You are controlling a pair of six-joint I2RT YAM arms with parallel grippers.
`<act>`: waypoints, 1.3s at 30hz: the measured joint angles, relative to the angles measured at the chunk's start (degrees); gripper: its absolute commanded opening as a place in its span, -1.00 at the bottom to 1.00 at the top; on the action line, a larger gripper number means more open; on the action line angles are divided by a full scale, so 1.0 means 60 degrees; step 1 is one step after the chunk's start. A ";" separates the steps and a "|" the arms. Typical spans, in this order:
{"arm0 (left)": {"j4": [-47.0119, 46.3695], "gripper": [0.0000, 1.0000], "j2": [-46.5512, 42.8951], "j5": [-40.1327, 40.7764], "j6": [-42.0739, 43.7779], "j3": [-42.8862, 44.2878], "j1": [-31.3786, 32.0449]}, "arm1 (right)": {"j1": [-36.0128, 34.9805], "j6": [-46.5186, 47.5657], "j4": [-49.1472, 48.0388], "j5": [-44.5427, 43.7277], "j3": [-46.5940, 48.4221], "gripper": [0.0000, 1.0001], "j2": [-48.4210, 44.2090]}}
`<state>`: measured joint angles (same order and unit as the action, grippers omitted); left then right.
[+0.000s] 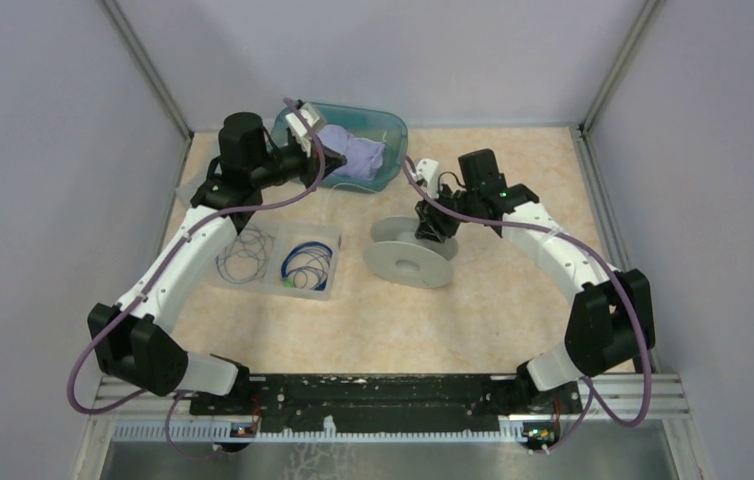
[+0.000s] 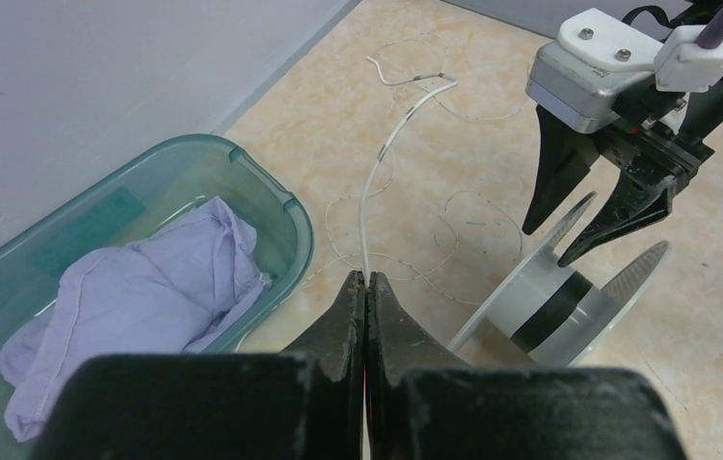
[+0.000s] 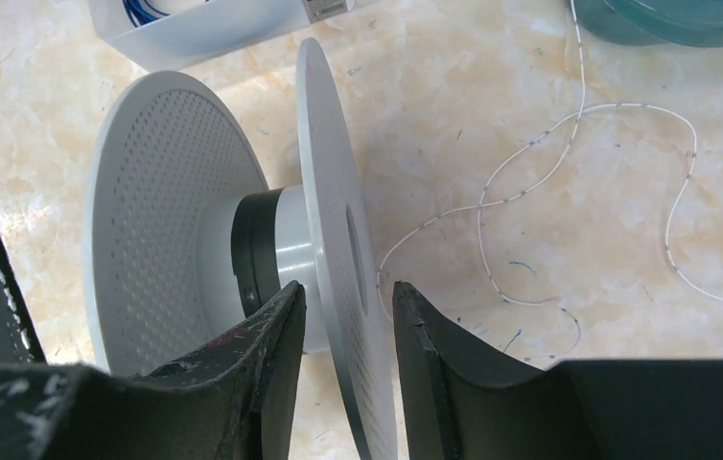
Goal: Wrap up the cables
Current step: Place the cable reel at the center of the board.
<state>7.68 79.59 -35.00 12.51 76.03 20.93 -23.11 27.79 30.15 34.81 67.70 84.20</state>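
Observation:
A thin whitish cable (image 2: 369,201) runs up from the beige tabletop into my left gripper (image 2: 366,280), which is shut on it beside the teal bin. The cable's loose loops (image 3: 530,187) lie on the table next to a grey spool (image 1: 408,262). My right gripper (image 3: 348,287) stands open astride one spool flange (image 3: 324,144), with a gap on each side of the flange. The same gripper (image 2: 549,244) shows above the spool in the left wrist view. Blue cables (image 1: 306,262) lie coiled in a clear tray.
A teal bin (image 1: 393,135) holding a purple cloth (image 1: 353,152) stands at the back, by my left gripper. The clear two-part tray (image 1: 283,232) sits left of the spool, a second thin coil (image 1: 243,255) in its left half. Enclosure walls close in on three sides.

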 measured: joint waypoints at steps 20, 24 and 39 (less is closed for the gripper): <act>0.0091 -1.00 -0.0018 -0.0357 0.0488 -0.0168 0.0098 | 0.0000 0.0594 0.0262 -0.0197 0.0033 -0.29 -0.0157; 0.0142 -1.00 -0.0193 -0.0506 0.0681 -0.0452 0.0098 | 0.0004 0.0707 0.0262 -0.0248 0.0022 -0.46 -0.0295; 0.0390 -0.99 -0.0874 -0.0586 0.1206 -0.0954 0.0106 | 0.0000 0.0896 -0.0018 -0.0040 -0.0372 -1.00 -0.0423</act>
<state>10.02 74.35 -38.52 19.75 70.30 21.56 -23.11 33.17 30.04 34.57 65.47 81.67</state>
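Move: My right fingers stand open, one on each side of the far flange's rim on the edge-standing cable reel; the reel's middle is about 4 cm back, 4 cm left and 8 cm below that hand. The clear box lies some 31 cm to its left and 2 cm back, the teal basket about 26 cm ahead and 19 cm left. From my left hand the reel is roughly 10 cm back, 12 cm right and 23 cm down. I keep my right hand almost in place over the reel, easing about 1 cm to the right with a slight tilt, then shut its half-open fingers to pinch the top of the far flange's rim between them. Meanwhile my left hand, still holding the white cable, draws back about 3 cm towards the reel and sinks 1.5 cm. ##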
